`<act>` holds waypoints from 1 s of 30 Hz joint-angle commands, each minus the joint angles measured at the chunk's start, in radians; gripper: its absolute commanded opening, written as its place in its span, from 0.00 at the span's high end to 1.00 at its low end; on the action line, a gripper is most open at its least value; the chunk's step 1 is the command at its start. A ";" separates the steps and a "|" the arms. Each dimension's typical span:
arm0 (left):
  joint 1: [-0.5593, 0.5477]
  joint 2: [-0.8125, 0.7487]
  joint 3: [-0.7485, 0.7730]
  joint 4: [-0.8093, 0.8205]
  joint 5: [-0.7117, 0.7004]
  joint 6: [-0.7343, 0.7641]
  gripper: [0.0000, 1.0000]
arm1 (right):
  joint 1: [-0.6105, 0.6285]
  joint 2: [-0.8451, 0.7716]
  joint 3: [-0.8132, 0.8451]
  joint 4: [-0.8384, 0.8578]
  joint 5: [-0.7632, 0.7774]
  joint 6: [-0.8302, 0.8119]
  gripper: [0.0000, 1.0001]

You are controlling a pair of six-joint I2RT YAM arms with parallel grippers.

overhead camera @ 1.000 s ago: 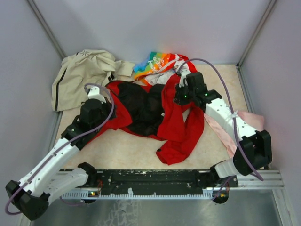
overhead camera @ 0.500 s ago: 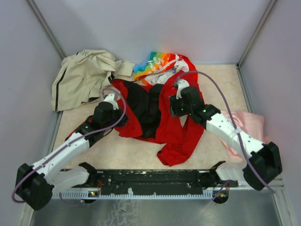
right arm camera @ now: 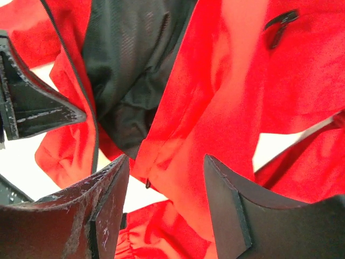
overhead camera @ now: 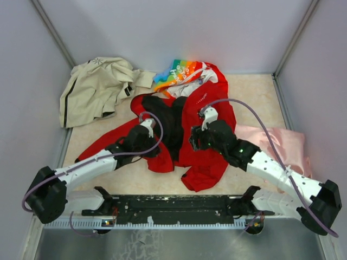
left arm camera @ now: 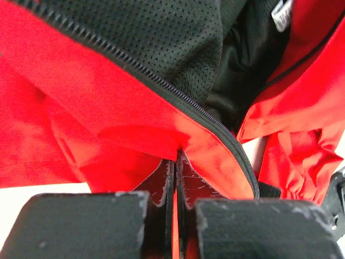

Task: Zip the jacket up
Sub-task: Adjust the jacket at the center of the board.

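The red jacket (overhead camera: pixel 203 116) lies open on the table, its black lining (overhead camera: pixel 169 120) facing up between the two front panels. My left gripper (overhead camera: pixel 156 149) is shut on the lower edge of the jacket's left front panel. In the left wrist view red cloth is pinched between the pads of that gripper (left arm camera: pixel 177 162), just beside the dark zipper teeth (left arm camera: pixel 161 89). My right gripper (overhead camera: pixel 193 142) hangs open over the right front panel. In the right wrist view this gripper (right arm camera: pixel 164 181) has only loose red fabric (right arm camera: pixel 215 97) below its spread fingers.
A beige jacket (overhead camera: pixel 95 89) lies at the back left, and a rainbow-printed garment (overhead camera: pixel 181 70) just behind the red jacket. A pink cloth (overhead camera: pixel 279 143) sits at the right under my right arm. Walls close in three sides; the black rail (overhead camera: pixel 173 207) runs along the front.
Both arms have drawn back toward the near edge. The left gripper dragged the jacket's left panel inward and nearer. The right gripper has opened and let go of the red fabric.
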 commanded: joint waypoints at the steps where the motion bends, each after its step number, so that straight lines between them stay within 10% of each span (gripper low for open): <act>1: -0.064 0.029 -0.007 0.002 -0.051 -0.001 1.00 | 0.059 0.046 -0.035 0.135 -0.023 0.052 0.42; 30: -0.144 -0.072 -0.246 0.138 -0.051 -0.124 0.98 | 0.118 0.494 -0.054 0.323 0.064 0.169 0.38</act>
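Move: In the left hand, already shut on the jacket's left front just above the hem, is cloth bound for a spot on the board about 6 cm back, 1 cm to the left and 7 cm below. The right hand is open and empty; the right front's edge near the hem lies some 6 cm to its left, level fore and aft, and roughly 15 cm below. The black lining is about 9 cm ahead and 4 cm to the right of the left hand, 6 cm lower. The right sleeve's end lies about 9 cm back from the right hand, 1 cm to its right and 17 cm below. Pulling the pinched left front back towards the base by about 6 cm, the left hand lowers it as much, then nearly stops with its fingers still shut. Meanwhile the right hand swings left and down to the right front's edge, some 7 cm across and 11 cm down, mostly sinking at the end, its wide-open fingers tipping down about 10 degrees. ##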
